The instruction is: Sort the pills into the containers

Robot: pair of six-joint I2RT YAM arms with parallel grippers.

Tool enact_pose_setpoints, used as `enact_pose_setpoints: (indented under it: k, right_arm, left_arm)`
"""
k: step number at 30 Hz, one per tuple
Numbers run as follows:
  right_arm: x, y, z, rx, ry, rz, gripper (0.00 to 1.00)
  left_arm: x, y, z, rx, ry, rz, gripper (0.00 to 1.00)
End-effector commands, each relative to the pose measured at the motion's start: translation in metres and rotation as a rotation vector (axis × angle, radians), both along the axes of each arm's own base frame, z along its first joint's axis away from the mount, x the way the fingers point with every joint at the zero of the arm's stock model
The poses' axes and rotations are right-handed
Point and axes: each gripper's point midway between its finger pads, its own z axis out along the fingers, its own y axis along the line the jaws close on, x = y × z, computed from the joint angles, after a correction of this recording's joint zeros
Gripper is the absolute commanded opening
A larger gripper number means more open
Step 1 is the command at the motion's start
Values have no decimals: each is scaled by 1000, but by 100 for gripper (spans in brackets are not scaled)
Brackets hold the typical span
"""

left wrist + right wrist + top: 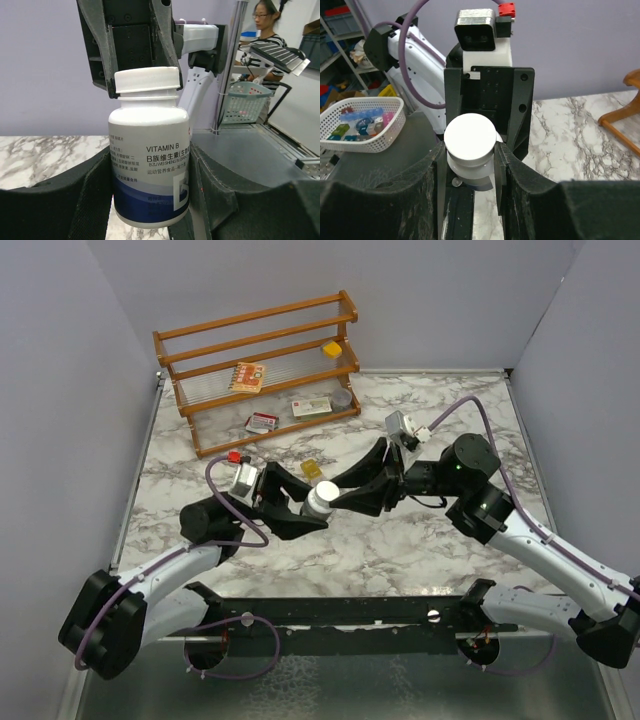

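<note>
A white pill bottle [320, 498] with a blue band and a white screw cap is held between both arms over the middle of the marble table [420, 550]. My left gripper [150, 172] is shut on the bottle [149, 150], its pads pressed to both sides of the body. My right gripper [470, 150] is shut on the white cap [470, 139], meeting the bottle end-on. In the top view the left gripper [300, 512] and right gripper [340, 492] come together at the bottle. A small yellowish piece [312, 469] lies just behind them, too small to tell whether it is the pills.
A wooden rack [262, 370] stands at the back left, holding an orange notebook [247, 376], a yellow cube [331, 348], a red-and-white box [262, 422], a green-and-white box [311, 407] and a low grey tin [343, 397]. Grey walls close in the table's sides.
</note>
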Motion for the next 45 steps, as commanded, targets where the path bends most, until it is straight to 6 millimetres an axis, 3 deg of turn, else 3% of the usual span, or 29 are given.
enact_pose_setpoints:
  k: [1,6,9,12,17,24,29,35,38,40,45]
  right_arm:
    - [-5,-1,-5,5,-51,51,11]
    - [-13,-1,-4,12,-82,106,11]
    - [-13,-1,-5,7,-81,101,17]
    - [-10,-2,-5,5,-76,74,46]
    - [-12,-7,-4,8,-78,62,72]
    - [-10,-11,-2,8,-76,25,78]
    - [18,-17,1,9,-28,-164,78]
    - [48,-31,15,25,-5,-368,78]
    - [57,-33,18,25,-3,-412,80]
    - [60,-32,22,35,1,-427,86]
    - [76,-28,24,68,31,-483,87]
  left_arm:
    - [-35,11,19,-71,-146,-118,0]
    - [-34,9,19,-72,-135,-128,0]
    - [-35,10,21,-80,-147,-123,0]
    - [-35,11,23,-83,-160,-111,0]
    - [-21,7,24,-63,-169,-26,0]
    - [-7,7,30,-44,-200,88,0]
    - [13,7,27,-26,-173,200,0]
    - [56,8,9,50,-120,412,0]
    - [71,12,7,55,-113,494,0]
    - [77,15,6,53,-112,532,0]
    - [90,18,3,56,-97,595,0]
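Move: The left hand already holds the upright vitamin bottle low on its body, so the white lid is about 5 cm above that hand point, some 2 cm to the right and level fore and aft. The right fingers already pinch the lid, which is right at their hand point; the bottle's middle is about 4 cm below and 2 cm to the left. The yellow container stands on the table some 30 cm ahead of the left hand, 4 cm to its left and 33 cm below. Drifting back barely a centimetre together, the hands pause while the right fingers open wide and let go of the lid. The right hand then swings forward and somewhat right, away from the bottle, turning some 25 degrees clockwise. The left keeps its grip on the bottle, backs and lifts slightly, then carries it forward about 9 cm, sinking a little and turning about 30 degrees counter-clockwise. ##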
